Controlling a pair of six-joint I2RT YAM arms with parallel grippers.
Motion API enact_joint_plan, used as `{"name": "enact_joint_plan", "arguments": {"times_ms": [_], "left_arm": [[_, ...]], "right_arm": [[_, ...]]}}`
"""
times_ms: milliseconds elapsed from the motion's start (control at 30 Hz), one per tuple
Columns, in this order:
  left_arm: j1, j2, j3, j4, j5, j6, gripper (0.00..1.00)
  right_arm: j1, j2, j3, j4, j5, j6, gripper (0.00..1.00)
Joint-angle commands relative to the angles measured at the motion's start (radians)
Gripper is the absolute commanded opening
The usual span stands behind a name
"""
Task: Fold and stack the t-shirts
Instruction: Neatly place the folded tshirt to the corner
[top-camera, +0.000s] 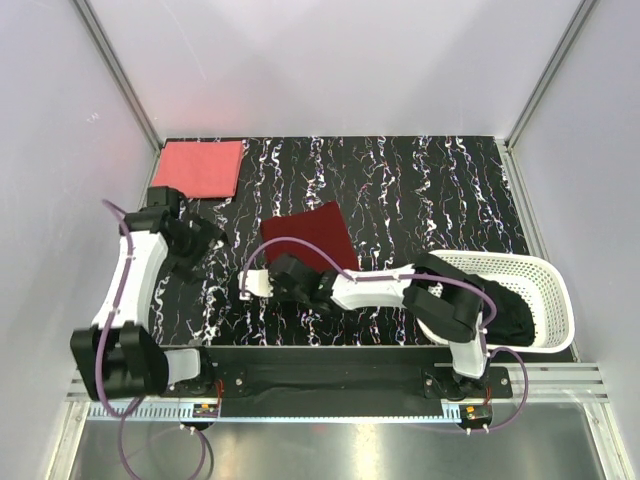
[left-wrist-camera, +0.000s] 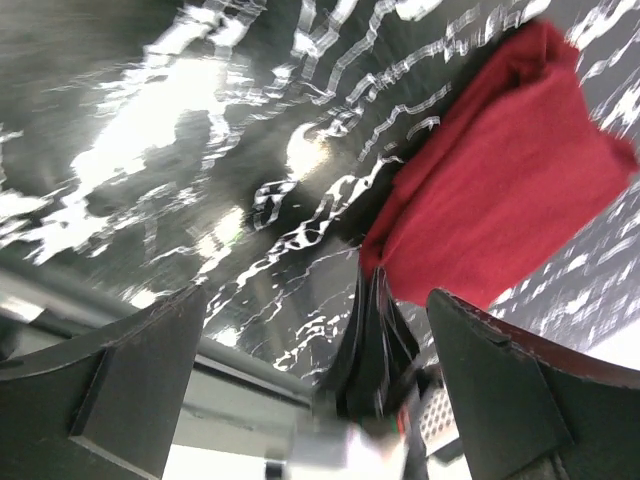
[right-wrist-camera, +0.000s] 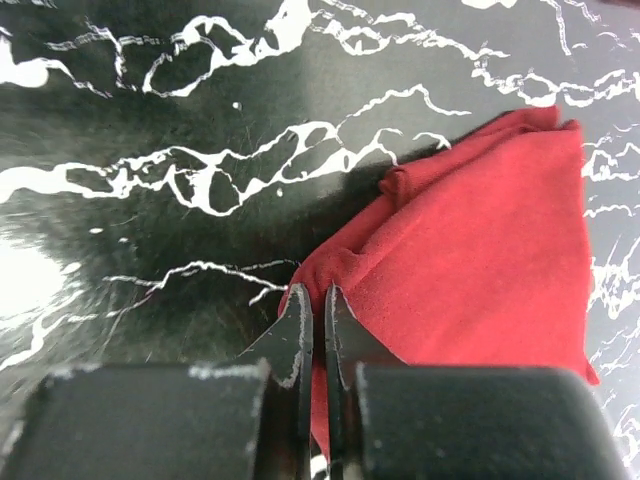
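Observation:
A dark maroon t-shirt (top-camera: 312, 236), folded into a rectangle, lies mid-table. My right gripper (top-camera: 282, 264) is shut on its near-left corner. In the right wrist view the fingertips (right-wrist-camera: 303, 305) pinch the cloth edge of the maroon t-shirt (right-wrist-camera: 480, 250). My left gripper (top-camera: 212, 243) hangs open left of that shirt, touching nothing. The left wrist view shows the maroon t-shirt (left-wrist-camera: 500, 180) ahead between its spread fingers (left-wrist-camera: 140, 380), with the right gripper (left-wrist-camera: 378, 340) at the shirt's corner. A coral pink t-shirt (top-camera: 200, 167) lies folded at the far left. The black t-shirt (top-camera: 508, 312) sits bunched in the basket.
A white lattice basket (top-camera: 555, 290) stands at the near right, against the right arm's base. The tabletop (top-camera: 420, 190) is black with white veins. Grey walls and metal rails close in the back and both sides.

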Motion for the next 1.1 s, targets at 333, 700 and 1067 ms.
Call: {"name": "enact_joint_plan", "arguments": {"times_ms": [333,700,1067], "left_arm": [[0.006,0.268,-0.192,0.562,0.469,0.036,0.99],[-0.089,0.415,-0.219,0.698,0.431,-0.041,0.99],[-0.089,0.555,-0.2,0.768,0.42,-0.047,0.99]], "right_arm": [[-0.058,-0.142,0.03,-0.073,-0.106,0.141,0.0],[-0.069,-0.157,0.063,-0.071,-0.096,0.155,0.0],[-0.082,-0.175,0.091,-0.073,-0.089,0.158,0.0]]}}
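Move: The left hand, open and empty, is going for the left edge of the folded dark-red t-shirt, about 9 cm ahead, 11 cm to its right and 13 cm below. The shirt's middle is some 7 cm ahead and 21 cm right; the folded coral shirt lies roughly 28 cm ahead and 10 cm left, about as low. The right hand already pinches the dark-red shirt near its near-left corner; the edge spot wanted is about 7 cm straight ahead of that hand, 2 cm lower. Keeping its pinch on the dark-red shirt near the near-left corner, the right hand lifts it about 5 cm, tilting slightly. The left hand comes down about 12 cm while reaching right and forward to the shirt's left edge just beyond that grip, tipping its fingertips some 25 degrees towards the right and turning a little clockwise; its fingers stay wide open around the edge. ##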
